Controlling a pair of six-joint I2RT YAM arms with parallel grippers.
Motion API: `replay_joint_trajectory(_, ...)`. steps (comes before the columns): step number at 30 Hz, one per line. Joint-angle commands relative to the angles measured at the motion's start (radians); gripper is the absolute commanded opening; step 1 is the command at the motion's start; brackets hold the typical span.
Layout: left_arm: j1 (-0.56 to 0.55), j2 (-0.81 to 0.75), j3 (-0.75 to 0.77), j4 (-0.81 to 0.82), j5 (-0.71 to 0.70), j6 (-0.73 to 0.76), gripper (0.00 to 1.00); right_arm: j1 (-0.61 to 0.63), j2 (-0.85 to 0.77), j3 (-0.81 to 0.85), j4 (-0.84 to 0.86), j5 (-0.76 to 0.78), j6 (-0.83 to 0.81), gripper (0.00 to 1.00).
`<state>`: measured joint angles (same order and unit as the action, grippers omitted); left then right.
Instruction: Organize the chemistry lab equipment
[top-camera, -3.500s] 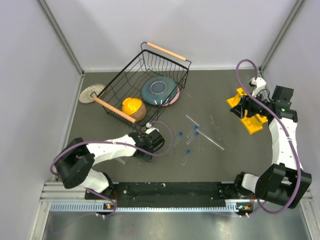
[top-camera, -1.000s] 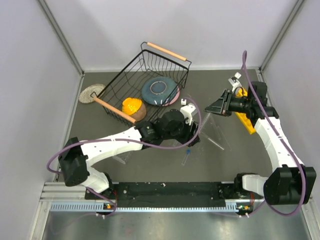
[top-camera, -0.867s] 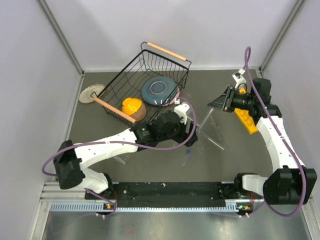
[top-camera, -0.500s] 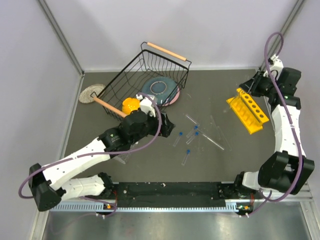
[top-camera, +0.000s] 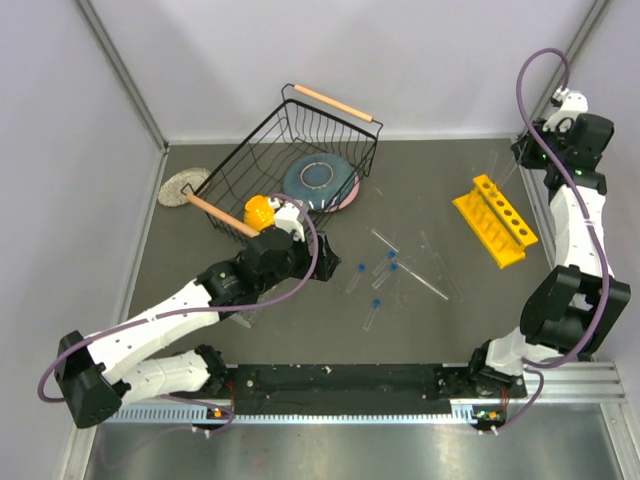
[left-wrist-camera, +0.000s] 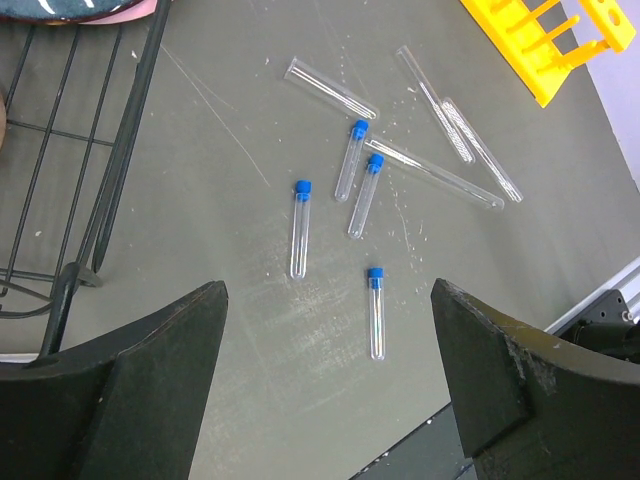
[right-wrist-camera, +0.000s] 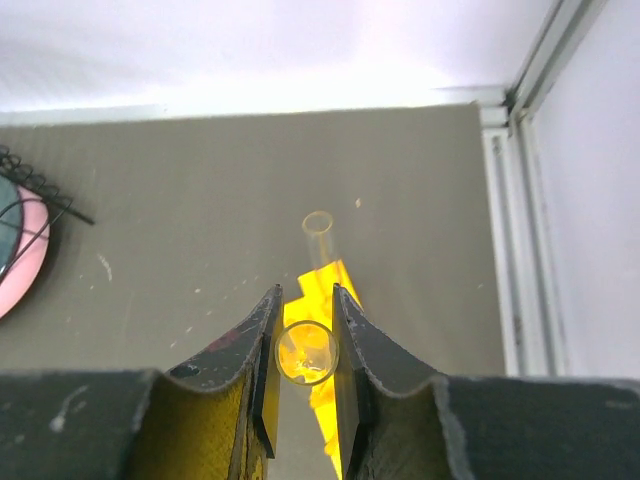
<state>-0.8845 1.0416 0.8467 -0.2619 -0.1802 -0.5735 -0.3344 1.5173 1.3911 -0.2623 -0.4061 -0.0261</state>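
Note:
Several small clear tubes with blue caps (left-wrist-camera: 300, 228) (top-camera: 372, 313) lie on the dark table beside long clear glass rods (left-wrist-camera: 435, 175) (top-camera: 420, 282). My left gripper (left-wrist-camera: 327, 296) (top-camera: 315, 262) hovers open above them, holding nothing. The yellow holed rack (top-camera: 495, 222) (right-wrist-camera: 322, 288) sits at the right. My right gripper (right-wrist-camera: 305, 352) (top-camera: 518, 158) hangs above the rack's far end, shut on a clear glass tube (right-wrist-camera: 307, 352) seen end-on. Another clear tube (right-wrist-camera: 319, 232) stands upright just beyond it over the rack. A clear plastic rack (top-camera: 243, 316) shows partly under my left forearm.
A black wire basket (top-camera: 300, 135) (left-wrist-camera: 90, 150) with wooden handles holds a blue plate (top-camera: 318, 182) and an orange bowl (top-camera: 262, 212) at the back left. A round woven mat (top-camera: 182, 185) lies left of it. Walls and a metal frame rail (right-wrist-camera: 525, 250) run close beside the yellow rack.
My left arm has pulled back from the table's middle toward the basket, its jaws now wide open. My right arm has swung from the middle to the far right, over the yellow rack, still gripping the tube.

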Motion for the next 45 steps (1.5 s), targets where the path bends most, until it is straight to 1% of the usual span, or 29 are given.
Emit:
replay_joint_trajectory(1, 0.004, -0.028, -0.015, 0.029, 0.002, -0.017, 0.88, -0.021, 0.015, 0.094, 0.072, 0.033, -0.043, 0.11)
replay_joint_trajectory(14, 0.004, -0.029, -0.018, 0.021, 0.007, -0.025, 0.88, -0.025, 0.115, 0.121, 0.081, 0.026, -0.04, 0.11)
replay_joint_trajectory(28, 0.005, -0.014, -0.009, 0.012, 0.008, -0.022, 0.88, -0.025, 0.181, 0.132, 0.106, 0.03, -0.044, 0.11)
replay_joint_trajectory(45, 0.005, -0.003, -0.003, 0.012, 0.019, -0.02, 0.88, -0.006, 0.242, 0.057, 0.127, 0.023, -0.098, 0.13)
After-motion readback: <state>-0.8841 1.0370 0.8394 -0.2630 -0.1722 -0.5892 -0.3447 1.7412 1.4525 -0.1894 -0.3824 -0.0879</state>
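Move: The free hole next to the far end of the yellow rack, where the held test tube is bound, lies roughly 18 cm below the right hand, about 2 cm ahead and 2 cm right. The rack's middle is some 4 cm back and straight below; the standing tube is 6 cm ahead, 1 cm left. Two loose tubes lie about 19 cm back, 16 cm left. From the left hand the hole is some 25 cm ahead, 43 cm right. The test tube, still pinched upright between the right fingers, is first lifted about 2.5 cm while going forward and to the right, then lowered onto the free hole beside the standing tube, slowly at first and quicker at the end. The hand finishes some 6 cm lower, 4.5 cm farther forward and 3 cm to the right, its fingers tipping slightly down and keeping their hold. ##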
